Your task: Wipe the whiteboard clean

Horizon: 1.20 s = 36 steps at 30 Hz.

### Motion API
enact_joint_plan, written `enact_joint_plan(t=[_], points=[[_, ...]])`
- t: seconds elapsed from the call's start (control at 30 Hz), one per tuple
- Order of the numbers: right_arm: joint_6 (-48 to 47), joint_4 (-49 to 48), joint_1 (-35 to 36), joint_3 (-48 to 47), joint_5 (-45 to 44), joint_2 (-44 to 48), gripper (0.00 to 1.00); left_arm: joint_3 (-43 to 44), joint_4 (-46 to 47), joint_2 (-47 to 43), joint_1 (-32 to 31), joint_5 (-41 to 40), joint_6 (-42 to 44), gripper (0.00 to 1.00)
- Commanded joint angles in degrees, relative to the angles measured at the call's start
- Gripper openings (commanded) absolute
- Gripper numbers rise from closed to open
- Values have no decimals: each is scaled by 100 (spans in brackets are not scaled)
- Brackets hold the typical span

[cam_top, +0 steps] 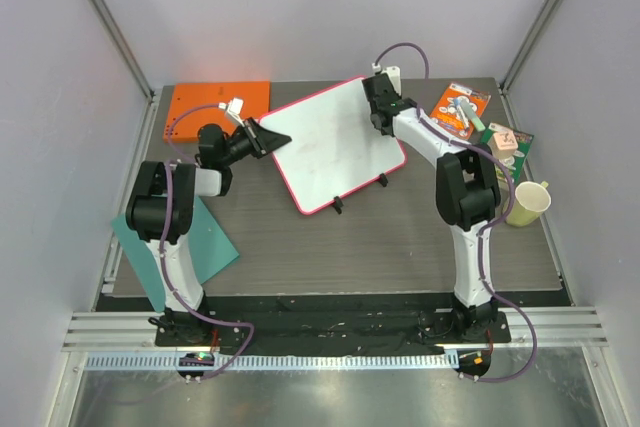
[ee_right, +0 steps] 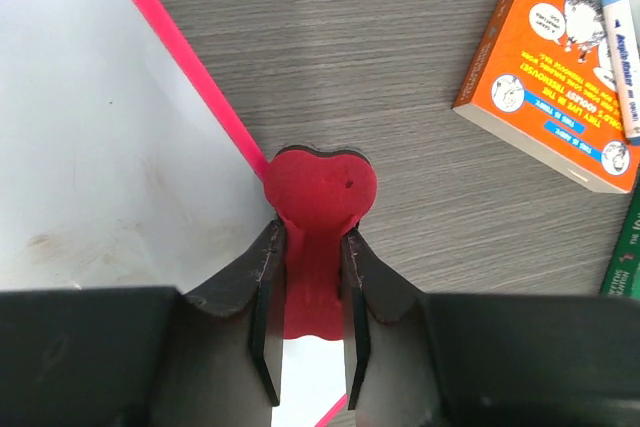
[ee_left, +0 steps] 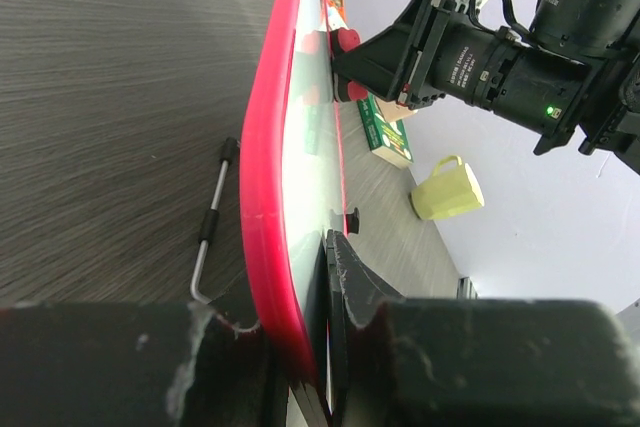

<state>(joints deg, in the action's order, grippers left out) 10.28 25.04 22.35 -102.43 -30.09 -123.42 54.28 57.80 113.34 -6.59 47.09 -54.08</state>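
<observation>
The whiteboard [cam_top: 335, 147], white with a pink-red rim, lies turned at an angle on the middle of the table. My left gripper [cam_top: 268, 137] is shut on its left corner; the left wrist view shows the rim [ee_left: 265, 197] pinched between the jaws of that gripper [ee_left: 290, 317]. My right gripper [cam_top: 378, 112] is over the board's far right corner, shut on a red heart-shaped eraser [ee_right: 320, 187]. The eraser's head rests at the board's edge [ee_right: 190, 52], partly over the bare table. A faint smudge [ee_right: 45, 242] shows on the white surface [ee_right: 100, 147].
An orange board [cam_top: 215, 107] lies at the back left, a teal sheet [cam_top: 195, 242] at the front left. At the right are an orange book with a marker on it [cam_top: 460, 110], a green box [cam_top: 505, 147] and a pale yellow mug [cam_top: 527, 203]. A metal stand leg [ee_left: 212, 222] sticks out under the whiteboard.
</observation>
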Motion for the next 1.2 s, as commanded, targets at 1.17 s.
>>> enact_joint_plan(t=[1.17], points=[[571,-702,253,865,1840,-51,1,-5,21,-31,-229,353,1357,0]])
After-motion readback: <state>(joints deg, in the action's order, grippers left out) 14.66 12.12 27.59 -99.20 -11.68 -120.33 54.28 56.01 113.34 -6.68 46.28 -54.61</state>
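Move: The whiteboard's middle lies about 13 cm left of the right hand and 7 cm nearer the base, at almost the same height; the red eraser already in that hand sits over the board's right edge. The orange book lies some 23 cm to the right hand's right and 5 cm farther out, the green book about 34 cm right and 6 cm back, both about 10 cm lower. From the left hand, the board's middle is roughly 15 cm right, level with it forward, and 4 cm lower. The red eraser, still pinched in the right hand, wipes left from the whiteboard's right edge across its far part, about 14 cm and rising some 3 cm with the sloping surface, then comes back right by about 2 cm. The wrist swings counter-clockwise by nearly 20 degrees and its left side tips up by about as much; the left hand keeps hold of the board's left edge, almost still. ##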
